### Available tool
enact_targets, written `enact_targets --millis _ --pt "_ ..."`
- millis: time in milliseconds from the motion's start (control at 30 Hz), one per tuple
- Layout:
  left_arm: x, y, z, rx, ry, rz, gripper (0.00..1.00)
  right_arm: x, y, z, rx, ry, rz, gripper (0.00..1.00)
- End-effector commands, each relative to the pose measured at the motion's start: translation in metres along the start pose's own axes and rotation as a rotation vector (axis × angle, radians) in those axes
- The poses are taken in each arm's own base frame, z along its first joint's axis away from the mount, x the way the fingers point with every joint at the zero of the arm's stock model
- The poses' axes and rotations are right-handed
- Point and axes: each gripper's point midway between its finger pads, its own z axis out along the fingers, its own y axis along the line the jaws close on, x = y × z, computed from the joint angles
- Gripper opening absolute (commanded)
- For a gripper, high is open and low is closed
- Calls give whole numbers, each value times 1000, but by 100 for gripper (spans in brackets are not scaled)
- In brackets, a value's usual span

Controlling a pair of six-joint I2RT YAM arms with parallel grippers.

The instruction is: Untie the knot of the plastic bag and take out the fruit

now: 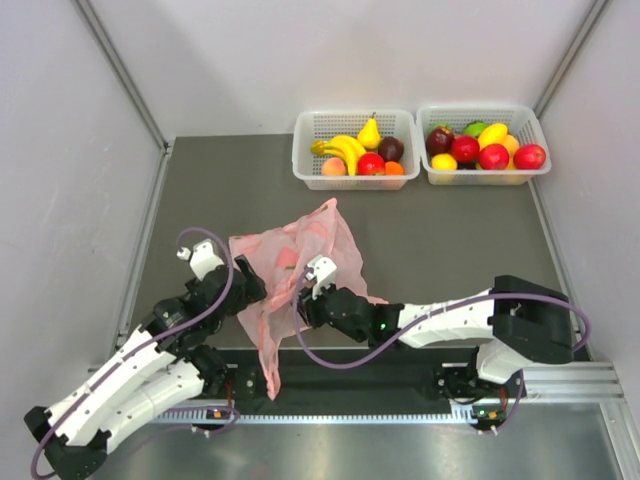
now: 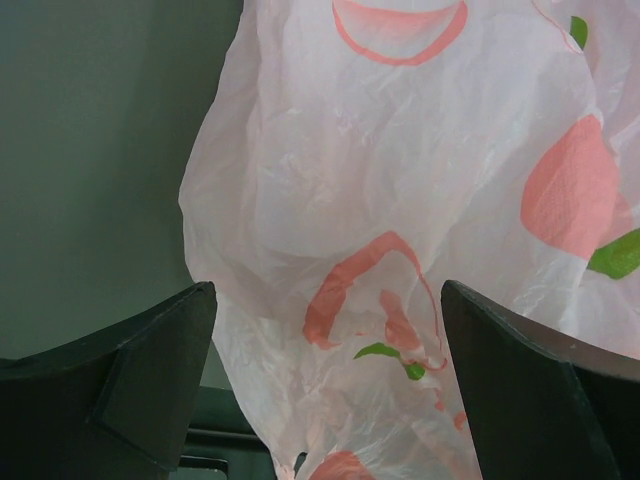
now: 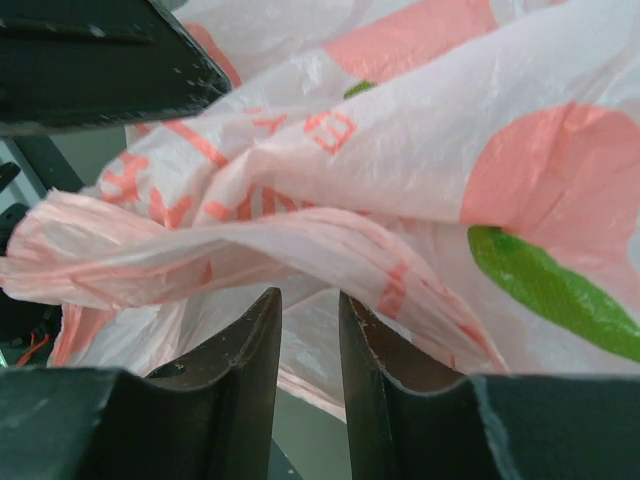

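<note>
The pink plastic bag [image 1: 300, 250] is limp and crumpled above the dark table, with one strip [image 1: 268, 360] trailing over the near edge. My left gripper [image 1: 252, 283] is at its left side. In the left wrist view it [image 2: 328, 300] stands wide open, with bag film [image 2: 400, 180] between the fingers. My right gripper [image 1: 306, 298] is at the bag's near middle. Its jaws [image 3: 308, 297] are a narrow gap apart, and a twisted fold of bag [image 3: 200, 250] lies just past the tips. I cannot make out the knot. Fruit, a pear [image 1: 370, 132], a peach [image 1: 333, 166] and a red apple [image 1: 370, 163], lies in the left basket.
Two white baskets stand at the back: the left one [image 1: 305, 150] also holds bananas [image 1: 345, 150] and a dark purple fruit [image 1: 391, 148], and the right one [image 1: 535, 135] holds several mixed fruits. Grey walls close in both sides. The arms' rail [image 1: 400, 380] runs along the near edge.
</note>
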Motion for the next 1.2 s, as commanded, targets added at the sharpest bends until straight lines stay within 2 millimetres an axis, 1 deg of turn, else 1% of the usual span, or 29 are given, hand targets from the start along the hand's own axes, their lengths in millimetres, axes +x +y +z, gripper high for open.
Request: enact_targets --millis 0,67,100,167,200,233,267,300,367,400,467,500,533,567,667,700,733,767,800,833,867,900,933,1000,1067,1100,1167 --pt "-18 -15 5 17 -67 -13 99 -35 15 3 -19 -100 20 30" --pt "-20 -23 12 24 -80 -14 96 -33 17 4 -25 -93 14 30" --pt "-16 -25 16 33 -71 9 83 -30 17 5 -27 -83 10 30" --pt "-11 -30 21 45 -55 28 62 -27 16 6 -22 -76 9 30" --pt "-11 -33 23 52 -53 34 36 -26 15 7 -17 -72 5 30" --pt "-10 -33 24 47 -47 41 24 -24 13 7 -10 -70 5 30" --pt "-10 -32 24 39 -46 47 7 -21 10 7 1 -63 0 30" --pt "-12 -33 21 39 -46 48 0 -19 8 9 14 -57 -2 30" --pt "-19 -39 16 65 -57 46 0 -14 2 11 35 -49 -3 30" --pt "-21 -42 13 85 -58 57 0 -10 -4 14 58 -43 2 30" --pt "-24 -57 4 174 -54 50 0 -7 -10 15 82 -47 15 32" --pt "-31 -69 -3 239 -74 39 0 -4 -14 15 86 -45 22 34" --pt "-33 -78 -8 288 -74 42 0 -4 -14 15 81 -49 30 36" --pt "-29 -92 -16 374 -43 54 0 -5 -14 15 73 -57 41 38" --pt "-33 -121 -34 522 -30 71 0 -6 -14 13 60 -70 52 53" --pt "-25 -129 -37 562 21 99 0 -11 -11 12 47 -81 62 66" --pt "-23 -134 -41 585 43 110 0 -11 -12 11 45 -85 66 72" --pt "-22 -145 -52 647 69 135 0 -13 -12 9 50 -92 75 78" --pt "-22 -148 -55 662 81 145 0 -15 -14 8 60 -99 81 83" --pt "-22 -151 -55 665 90 151 0 -13 -18 7 73 -100 83 92" --pt "-22 -157 -64 702 106 156 0 -13 -19 7 80 -100 85 94" --pt "-23 -159 -69 720 112 159 0 -10 -25 7 107 -92 87 98" --pt "-26 -161 -73 732 106 157 0 -8 -27 8 119 -87 87 99" --pt "-27 -156 -71 710 98 165 0 -2 -36 10 170 -64 86 100" --pt "-20 -149 -66 685 113 173 0 4 -48 11 242 -53 87 100" --pt "-18 -146 -64 673 120 171 0 4 -53 13 270 -53 93 100" --pt "-6 -136 -53 636 147 169 0 10 -67 14 330 -40 94 100"
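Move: For the left gripper, the bag's left rim film hangs between its open fingers, about 2 cm ahead, 2 cm right and 2 cm below; the bag's far corner is some 19 cm ahead and 18 cm right, lower down. The right gripper, already close under a fold, goes for the bag's inside, roughly 5 cm ahead, 1 cm right and 5 cm below; the rim film is about 8 cm ahead and 10 cm to its left. Bring the left gripper about 2 cm forward and slightly right into the bag's rim, shut the fingers on the film, then keep the pinch and sweep right and up, about 9 cm each way, turning some 30 degrees clockwise. Meanwhile ease the right gripper down, forward and then back to the right into the bag, about 3 cm each way, opening its fingers wide. ##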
